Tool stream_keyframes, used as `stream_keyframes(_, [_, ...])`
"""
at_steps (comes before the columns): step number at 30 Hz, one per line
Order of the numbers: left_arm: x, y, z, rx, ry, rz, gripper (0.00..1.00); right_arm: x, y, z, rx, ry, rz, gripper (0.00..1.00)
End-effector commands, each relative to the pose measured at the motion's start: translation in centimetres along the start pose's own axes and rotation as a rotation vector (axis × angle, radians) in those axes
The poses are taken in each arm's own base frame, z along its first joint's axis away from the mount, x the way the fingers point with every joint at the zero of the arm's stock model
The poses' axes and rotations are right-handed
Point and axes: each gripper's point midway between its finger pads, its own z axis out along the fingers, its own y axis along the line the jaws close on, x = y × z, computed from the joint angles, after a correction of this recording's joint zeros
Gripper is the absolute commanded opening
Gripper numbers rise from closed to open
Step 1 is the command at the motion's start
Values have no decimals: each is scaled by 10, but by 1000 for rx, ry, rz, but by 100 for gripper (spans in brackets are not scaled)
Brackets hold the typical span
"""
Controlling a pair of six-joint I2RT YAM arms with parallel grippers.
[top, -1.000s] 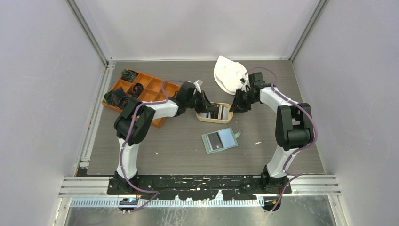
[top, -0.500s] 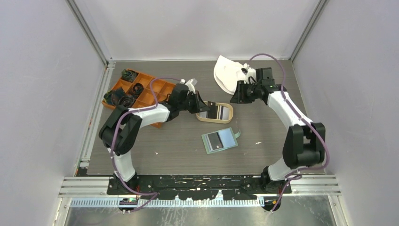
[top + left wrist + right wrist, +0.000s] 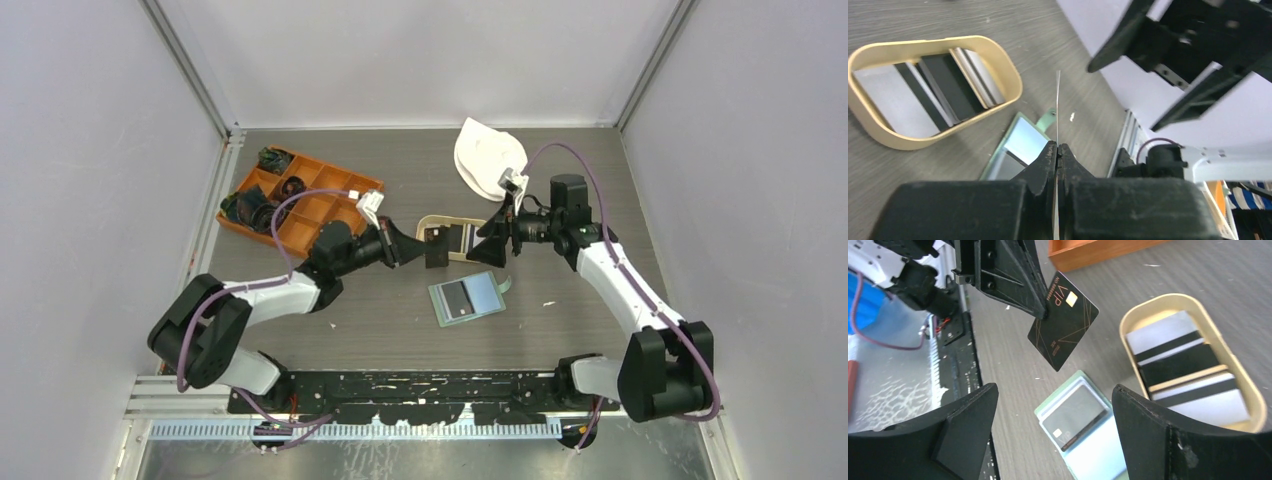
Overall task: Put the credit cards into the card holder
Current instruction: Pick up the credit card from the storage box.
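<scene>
My left gripper is shut on the edge of a black credit card with gold lines, held up above the table. In the left wrist view this card shows edge-on as a thin line. Facing it, my right gripper stands wide open with nothing between its fingers. The sage-green card holder lies open below, with one dark card in its pale blue pocket. More credit cards, black, white and grey, lie in the tan tray.
The oval tan tray sits just behind the held card. An orange compartment box with dark cord bundles stands at the back left. A white cloth object lies at the back right.
The left arm has drawn back from the tray towards the near side, carrying the black card. The right gripper left the tray, swung round to face the card and opened wide.
</scene>
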Motion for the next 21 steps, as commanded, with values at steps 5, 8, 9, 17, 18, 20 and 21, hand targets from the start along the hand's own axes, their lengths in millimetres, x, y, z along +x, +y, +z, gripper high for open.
stream_keyframes(5, [-20,-62,-40,302,-202,57,0,9,36,24,-213,50,-17,87])
stream_keyframes(8, [-18,-62,-44,316,-218,46,0,16,53,37,-272,81,-43,85])
stream_keyframes(9, [-18,-63,-45,324,-220,42,0,19,56,42,-274,97,-51,84])
stream_keyframes(17, [-7,-73,-47,376,-198,26,0,22,59,62,-268,110,44,61])
stream_keyframes(18, [-6,-73,-47,377,-196,26,0,19,62,63,-278,98,51,53])
stream_keyframes(20, [-5,-74,-48,379,-197,28,0,12,66,64,-299,73,67,33])
stream_keyframes(21, [-5,-75,-49,381,-196,30,0,10,69,64,-309,70,75,24])
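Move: The black credit card, already held out in the left fingers, lies about 9 cm to the right gripper's left, level fore-and-aft and some 3 cm below it; the left hand has the right gripper about 12 cm to its right and 1 cm ahead. From the right hand, the storage box lies 4 cm left, level fore-and-aft and about 16 cm below, the open card holder 15 cm back, 1 cm left and 18 cm below. Right gripper reaches left and back about 9 cm, fingers closing around the card, while left lifts it back. ##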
